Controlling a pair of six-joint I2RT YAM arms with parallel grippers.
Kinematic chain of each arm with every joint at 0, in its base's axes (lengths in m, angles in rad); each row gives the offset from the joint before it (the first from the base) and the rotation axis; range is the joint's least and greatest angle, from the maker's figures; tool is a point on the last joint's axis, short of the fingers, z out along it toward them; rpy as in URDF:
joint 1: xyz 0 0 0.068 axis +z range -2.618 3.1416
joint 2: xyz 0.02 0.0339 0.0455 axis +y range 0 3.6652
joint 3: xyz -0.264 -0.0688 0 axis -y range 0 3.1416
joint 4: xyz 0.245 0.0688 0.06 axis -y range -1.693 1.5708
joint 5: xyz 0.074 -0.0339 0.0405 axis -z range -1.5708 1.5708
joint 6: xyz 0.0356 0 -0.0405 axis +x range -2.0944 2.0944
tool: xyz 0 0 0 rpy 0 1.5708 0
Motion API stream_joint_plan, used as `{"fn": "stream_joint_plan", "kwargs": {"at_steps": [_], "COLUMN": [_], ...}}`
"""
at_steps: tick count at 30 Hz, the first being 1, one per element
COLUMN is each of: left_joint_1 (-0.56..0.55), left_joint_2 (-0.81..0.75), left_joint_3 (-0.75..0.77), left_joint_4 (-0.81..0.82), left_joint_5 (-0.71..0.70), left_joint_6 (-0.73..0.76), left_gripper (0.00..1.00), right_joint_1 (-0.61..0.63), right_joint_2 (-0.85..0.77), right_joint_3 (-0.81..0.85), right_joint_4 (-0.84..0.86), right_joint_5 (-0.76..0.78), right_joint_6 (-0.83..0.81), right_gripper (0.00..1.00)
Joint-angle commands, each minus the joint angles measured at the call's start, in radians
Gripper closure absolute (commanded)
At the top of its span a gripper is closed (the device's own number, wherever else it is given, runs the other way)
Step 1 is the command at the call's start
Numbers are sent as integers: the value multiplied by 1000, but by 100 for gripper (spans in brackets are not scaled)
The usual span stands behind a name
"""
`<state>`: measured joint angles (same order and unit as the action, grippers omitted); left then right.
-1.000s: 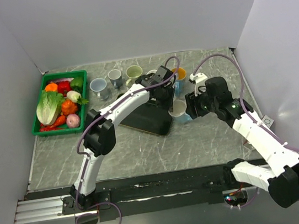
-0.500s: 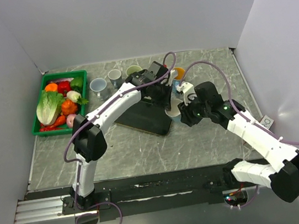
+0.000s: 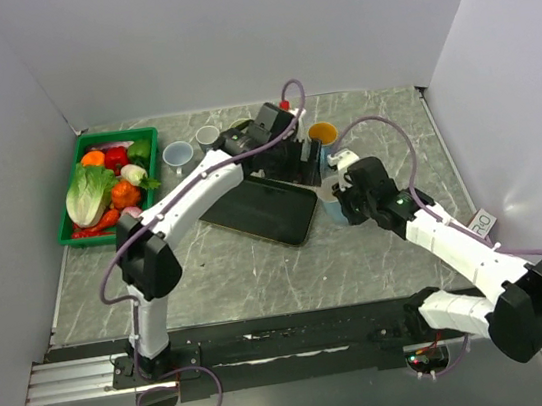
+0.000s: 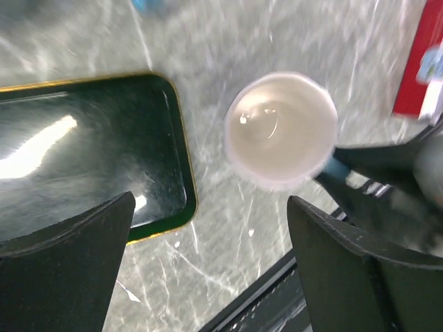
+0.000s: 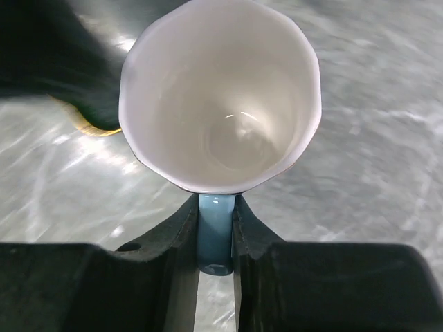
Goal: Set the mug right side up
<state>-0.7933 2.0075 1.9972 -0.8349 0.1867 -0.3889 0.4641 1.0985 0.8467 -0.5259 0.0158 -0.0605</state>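
Observation:
The mug (image 3: 330,205) is light blue outside and white inside. It is held in the air with its mouth up beside the right corner of the black tray (image 3: 258,215). My right gripper (image 3: 343,198) is shut on the mug's blue handle (image 5: 215,232), which is clamped between both fingers (image 5: 181,238). In the right wrist view the mug (image 5: 221,104) fills the upper half above the gripper (image 5: 215,243). My left gripper (image 3: 304,166) hovers above, open wide with nothing between its fingers. The left wrist view looks straight down into the mug (image 4: 280,131) from the gripper (image 4: 208,277).
A green basket (image 3: 65,224) of vegetables stands at the far left. Several other mugs line the back, among them an orange one (image 3: 323,135) and a grey one (image 3: 179,156). A small white packet (image 3: 482,223) lies at the right, by the right wall.
The left gripper has opened, let go of the mug and pulled back and up. The right gripper has closed on the mug's handle.

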Motion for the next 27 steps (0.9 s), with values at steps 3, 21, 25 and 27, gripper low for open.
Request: {"fn": "stream_joint_plan", "kwargs": {"at_steps": [3,21,25,27], "left_joint_1": [58,124,131,132], "left_joint_2": [-182,-325,-329,-323], "left_joint_3": [-89,-232,-235,-230], "left_joint_4": [137,172,175,174], "left_joint_5": [-125,-144,-138,-135], "left_joint_6": [-94,-137,-142,-143], "left_gripper": [4,4,4,4], "right_joint_1": [-82,-220,-226,-234], "right_joint_2": [3,435,474,489], "right_joint_3": [-83,89,159,178], "right_joint_4": [381,704,610,572], "right_joint_5": [298,377,339,319], "right_joint_6": [125,200,240,267], "right_gripper": [100,100,89,88]}}
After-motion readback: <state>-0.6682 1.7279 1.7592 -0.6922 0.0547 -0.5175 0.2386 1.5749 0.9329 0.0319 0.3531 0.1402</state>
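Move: The right hand already holds the mug by its handle. The free spot it is being taken to, right of the butterfly mug, lies about 20 cm ahead and 9 cm to the right, its level roughly 7 cm lower. The butterfly mug stands about 19 cm ahead and 1 cm left; the grey mug 20 cm ahead and 13 cm left. The tray's middle is some 23 cm left and 1 cm ahead. From the left hand, that spot is about 10 cm ahead and 13 cm right. Keeping its pinch on the mug's handle, the right hand swings it forward some 16 cm and about 8 cm right, towards the open spot beside the butterfly mug, sinking and then rising a little, while the wrist turns about 35 degrees clockwise and its fingers tip slightly up. The left hand, already empty and open, backs clear to the left, upward and a little forward. ##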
